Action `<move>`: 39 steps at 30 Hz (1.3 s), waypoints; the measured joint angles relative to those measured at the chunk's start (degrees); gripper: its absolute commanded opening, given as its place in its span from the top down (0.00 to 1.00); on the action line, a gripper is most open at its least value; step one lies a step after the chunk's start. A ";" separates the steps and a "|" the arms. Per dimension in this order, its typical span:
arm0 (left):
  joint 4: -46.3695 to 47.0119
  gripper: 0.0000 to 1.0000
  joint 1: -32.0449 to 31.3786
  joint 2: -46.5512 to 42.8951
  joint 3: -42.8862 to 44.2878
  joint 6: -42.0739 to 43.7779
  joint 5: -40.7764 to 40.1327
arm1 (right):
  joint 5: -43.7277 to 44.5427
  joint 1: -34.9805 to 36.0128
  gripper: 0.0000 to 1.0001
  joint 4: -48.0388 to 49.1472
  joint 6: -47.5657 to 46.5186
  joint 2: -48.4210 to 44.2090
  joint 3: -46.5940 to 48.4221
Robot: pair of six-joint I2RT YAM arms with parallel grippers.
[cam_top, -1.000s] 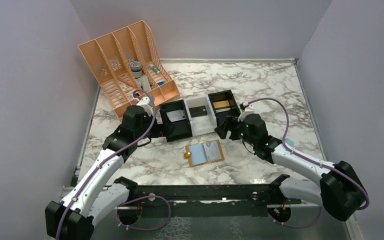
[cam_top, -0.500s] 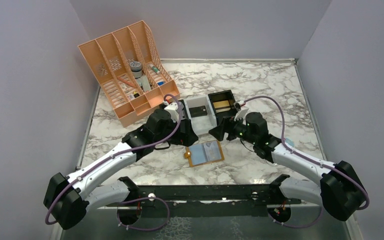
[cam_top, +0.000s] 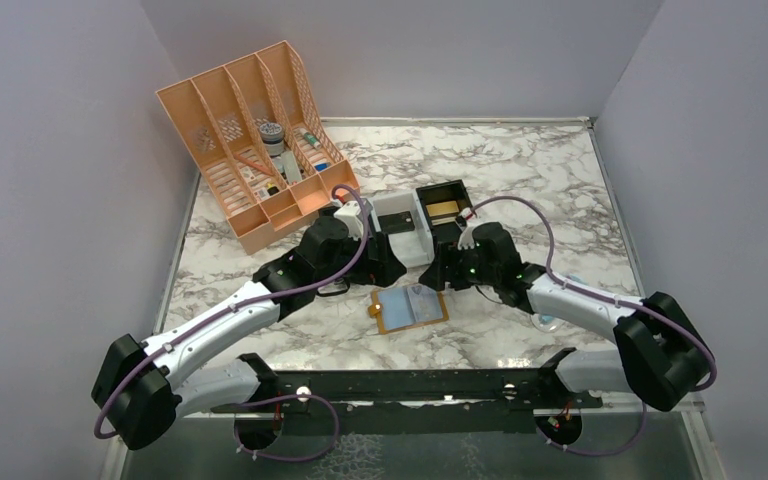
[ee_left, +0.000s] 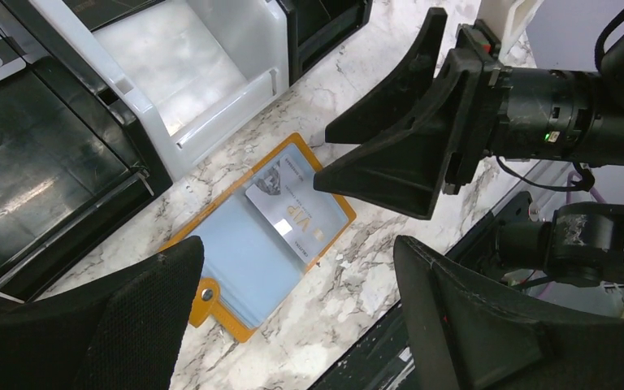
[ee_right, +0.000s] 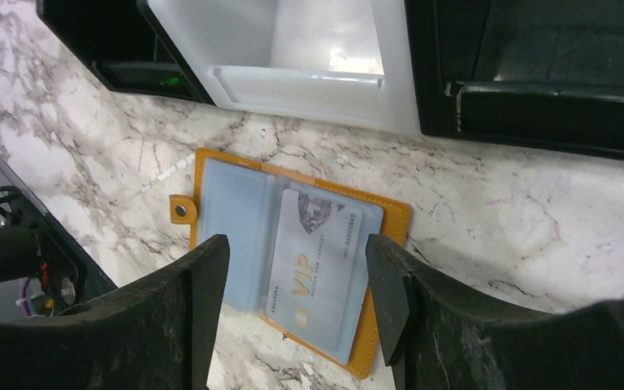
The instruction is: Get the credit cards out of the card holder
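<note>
The card holder [cam_top: 411,308] lies open on the marble, mustard-tan with pale blue inner panels. A grey-blue credit card [ee_right: 313,258] printed "VIP" sits in its right panel; any other cards are hidden. In the left wrist view the card holder [ee_left: 264,240] and the card [ee_left: 296,213] lie ahead of my open left gripper [ee_left: 296,321], which holds nothing. My right gripper [ee_right: 294,272] hovers open over the holder [ee_right: 219,207], fingers straddling the card's panel without touching it. From above, the left gripper [cam_top: 388,268] and the right gripper [cam_top: 440,272] flank the holder's far edge.
A white bin [cam_top: 400,222] and a black bin [cam_top: 447,208] with a tan item stand just behind the holder. Another black bin [ee_left: 41,162] lies under my left arm. An orange desk organizer [cam_top: 255,140] stands at the back left.
My left arm swung right from the black bin to the holder's far left corner. My right gripper slid left and down over the holder, its jaws narrowing a little.
</note>
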 measured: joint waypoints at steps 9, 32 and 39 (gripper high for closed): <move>0.48 0.09 0.00 0.22 -0.44 -0.17 -1.11 | 1.53 0.00 0.40 -4.79 1.11 2.60 3.21; 9.68 0.40 -3.10 11.45 -4.26 -3.69 3.02 | -0.24 -0.37 0.62 4.42 10.27 4.46 -6.47; 15.65 0.47 -7.32 18.69 -4.28 -6.93 3.21 | 1.07 -0.35 0.62 2.19 12.28 1.42 -7.65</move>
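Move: The VIP card in the card holder's right half lies about 2 cm back and 2 cm to the left of the right hand, some 6 cm below it. From the left hand the card is roughly 6 cm to the right, 1 cm back and 16 cm down. The holder's snap tab sits about 4 cm left and 3 cm back of the left hand, and the white bin's middle some 14 cm straight ahead of it. The card holder's right edge is what the right hand comes down to: it sinks about 5 cm and draws back some 3 cm, drifting right, its fingers narrowing over the edge and touching it. The left hand, high at first and nearly still, then drops some 9 cm and goes right and a little back towards the VIP card, tipping down about 10 degrees and partly closing on nothing. ##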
